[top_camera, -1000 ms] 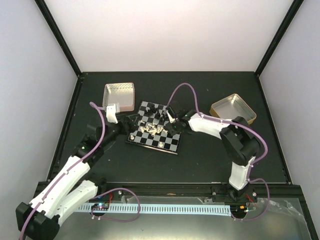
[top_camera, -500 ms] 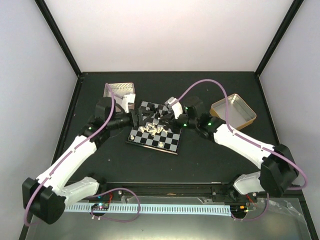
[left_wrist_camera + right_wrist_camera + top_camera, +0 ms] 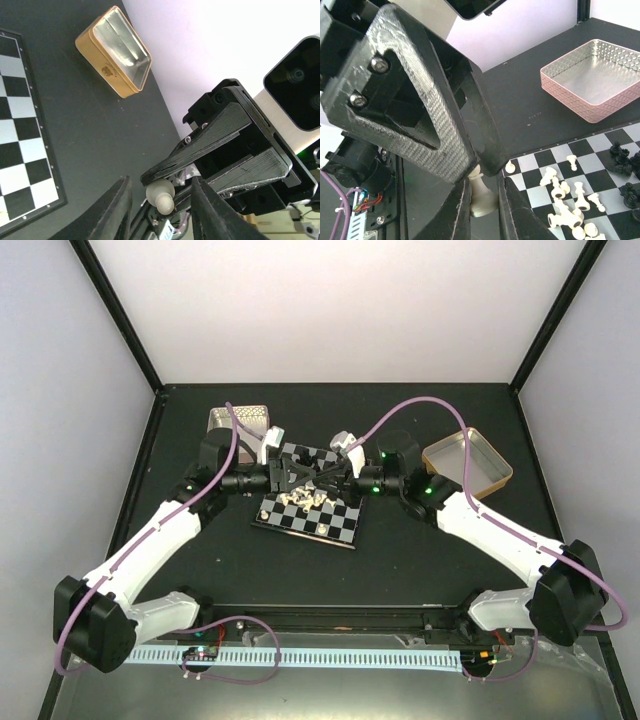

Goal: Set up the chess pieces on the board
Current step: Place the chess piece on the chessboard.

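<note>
Above the far part of the board my two grippers meet tip to tip. My right gripper is shut on the base of a cream-white chess piece, a pawn by its round head. My left gripper stands open around that head, with a gap on each side. In the top view the left gripper and the right gripper hide the piece. A heap of white chess pieces lies toppled on the board, and black ones cluster at its far side.
An empty pink tin sits behind the left arm, also in the right wrist view. An empty gold tin lies to the board's right, also in the left wrist view. White walls enclose the black table.
Both arms stretched out and the left gripper swung right to meet the right one above the board. The left jaws have narrowed around the piece's head. The right grip is unchanged.
</note>
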You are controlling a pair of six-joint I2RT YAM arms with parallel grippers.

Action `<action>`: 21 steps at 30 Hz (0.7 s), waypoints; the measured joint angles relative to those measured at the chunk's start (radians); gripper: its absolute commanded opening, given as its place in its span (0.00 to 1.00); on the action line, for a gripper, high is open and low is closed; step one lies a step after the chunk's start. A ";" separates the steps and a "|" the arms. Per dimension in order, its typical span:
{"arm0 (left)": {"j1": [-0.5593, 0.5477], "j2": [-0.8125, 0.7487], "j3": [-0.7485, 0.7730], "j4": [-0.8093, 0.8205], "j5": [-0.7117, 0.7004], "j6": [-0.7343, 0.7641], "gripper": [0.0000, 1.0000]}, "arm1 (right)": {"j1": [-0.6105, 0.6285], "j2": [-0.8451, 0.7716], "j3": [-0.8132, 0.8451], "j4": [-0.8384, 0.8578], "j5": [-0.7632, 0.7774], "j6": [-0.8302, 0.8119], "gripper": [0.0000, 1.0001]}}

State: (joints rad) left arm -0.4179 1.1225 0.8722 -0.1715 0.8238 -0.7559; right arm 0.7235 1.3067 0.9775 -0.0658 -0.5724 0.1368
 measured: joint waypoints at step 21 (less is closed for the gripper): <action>0.003 -0.005 -0.022 -0.024 -0.053 0.007 0.02 | 0.000 -0.002 -0.018 0.023 0.068 0.069 0.62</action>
State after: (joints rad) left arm -0.4152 1.1179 0.8501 -0.1959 0.7704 -0.7486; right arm 0.7235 1.3052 0.9596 -0.0433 -0.5045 0.2058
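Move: The white chess piece is in the air, still held in the right hand's fingertips, and already sits between the left hand's open fingers, within about 1 cm of that hand's centre. From the right hand, and some 23 cm below it, the heap of white pieces lies about 8 cm ahead and 4 cm left. A placed white piece is about 2 cm ahead, straight below, and the black pieces are some 16 cm ahead and 2 cm left. The white piece changes hands in mid-air: the left fingers close from about a third open and pinch it while the right hand holds still and keeps its grip. Then the right fingers open to about half and let go, that hand easing about 1 cm forward, while the left keeps its pinch and starts down with the piece, about 1.5 cm. ##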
